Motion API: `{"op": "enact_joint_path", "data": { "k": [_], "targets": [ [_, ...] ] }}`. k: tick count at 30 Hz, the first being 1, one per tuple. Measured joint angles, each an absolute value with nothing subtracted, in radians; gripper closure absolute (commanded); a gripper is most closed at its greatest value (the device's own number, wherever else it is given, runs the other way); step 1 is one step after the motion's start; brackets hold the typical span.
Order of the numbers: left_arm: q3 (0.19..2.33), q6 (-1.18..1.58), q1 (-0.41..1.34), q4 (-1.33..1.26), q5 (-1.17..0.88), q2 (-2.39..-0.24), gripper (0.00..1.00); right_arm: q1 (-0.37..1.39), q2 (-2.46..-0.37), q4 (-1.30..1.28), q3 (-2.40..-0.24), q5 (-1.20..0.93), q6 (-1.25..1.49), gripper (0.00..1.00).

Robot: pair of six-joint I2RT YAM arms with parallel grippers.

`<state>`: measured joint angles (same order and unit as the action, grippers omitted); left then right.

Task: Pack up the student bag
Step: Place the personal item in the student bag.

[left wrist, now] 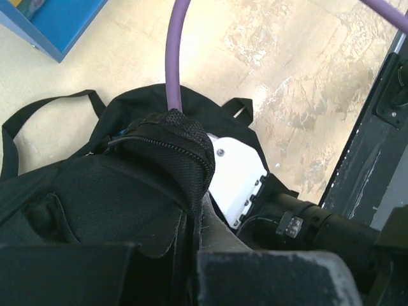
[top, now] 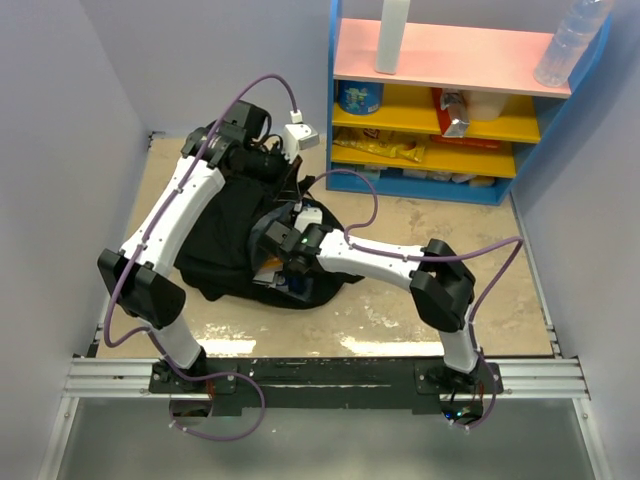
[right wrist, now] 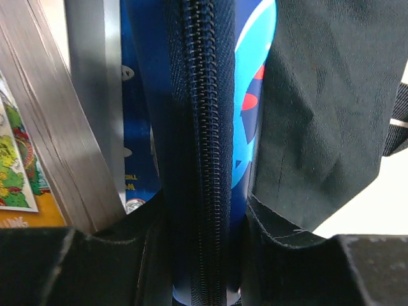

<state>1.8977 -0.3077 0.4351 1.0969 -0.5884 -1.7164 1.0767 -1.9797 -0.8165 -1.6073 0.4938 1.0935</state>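
Observation:
The black student bag (top: 225,235) lies on the table left of centre, its mouth toward the right. My left gripper (top: 277,165) is shut on the bag's zippered rim (left wrist: 185,150) and holds it lifted; in the left wrist view the gripper (left wrist: 191,252) pinches the fabric edge. My right gripper (top: 287,265) sits at the bag's mouth, shut on a dark-blue pencil case (right wrist: 201,127) with its zipper facing the camera; the gripper (right wrist: 204,261) clamps it from both sides. Book pages (right wrist: 44,146) stand to its left, black bag fabric (right wrist: 319,95) to its right.
A blue shelf unit (top: 450,100) with pink and yellow boards holds snack packs, a tin and bottles at the back right. Grey walls close in both sides. My right arm's white link (left wrist: 236,175) lies close beside the bag rim.

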Motion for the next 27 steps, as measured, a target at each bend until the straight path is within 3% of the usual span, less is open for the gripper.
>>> {"op": "enact_joint_path", "data": {
  "k": [3, 5, 8, 12, 15, 22, 27],
  "targets": [
    [1.887, -0.326, 0.428, 1.093, -0.595, -1.715, 1.0, 1.054, -1.97, -0.788, -1.612, 0.471, 1.074, 0.99],
    [1.887, -0.337, 0.427, 1.078, -0.596, -1.715, 1.0, 1.038, -1.954, -0.743, -1.59, 0.439, 1.04, 0.93],
    [1.883, -0.347, 0.428, 1.082, -0.597, -1.715, 1.0, 1.025, -1.924, -0.636, -1.522, 0.389, 0.994, 0.78],
    [1.868, -0.356, 0.427, 1.089, -0.595, -1.715, 1.0, 1.011, -1.902, -0.47, -1.427, 0.291, 0.936, 0.48],
    [1.866, -0.358, 0.427, 1.11, -0.592, -1.715, 1.0, 1.017, -1.887, -0.364, -1.365, 0.205, 0.897, 0.38],
    [1.866, -0.351, 0.435, 1.117, -0.644, -1.705, 1.0, 1.031, -1.706, -0.333, -1.213, 0.078, 0.847, 0.32],
    [1.867, -0.352, 0.448, 1.098, -0.658, -1.683, 1.0, 0.998, -1.506, -0.286, -1.095, 0.069, 0.809, 0.37]
  ]
}}
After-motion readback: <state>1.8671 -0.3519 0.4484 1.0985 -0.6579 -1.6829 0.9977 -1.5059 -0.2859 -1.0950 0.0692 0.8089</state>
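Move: The right hand is already inside the student bag with the blue case (the personal item) between its fingers; the case's middle is about 3 cm ahead of the grip and 2 cm below. The orange book stands roughly 5 cm to the hand's left, level with it and 3 cm lower, and the bag's side wall is some 6 cm to its right, level. From the left hand, shut on the bag's rim, the case lies about 20 cm below, 4 cm back and 1 cm left. Forward a little, then left about 4 cm, the right hand eases the case over beside the books, rolling its left side up and turning counter-clockwise, over 20 degrees each. It opens midway to let go, then draws back and right and lifts some 6 cm off the case. The left hand keeps pinching the rim, dipping slightly, then shifting back about 2 cm. ##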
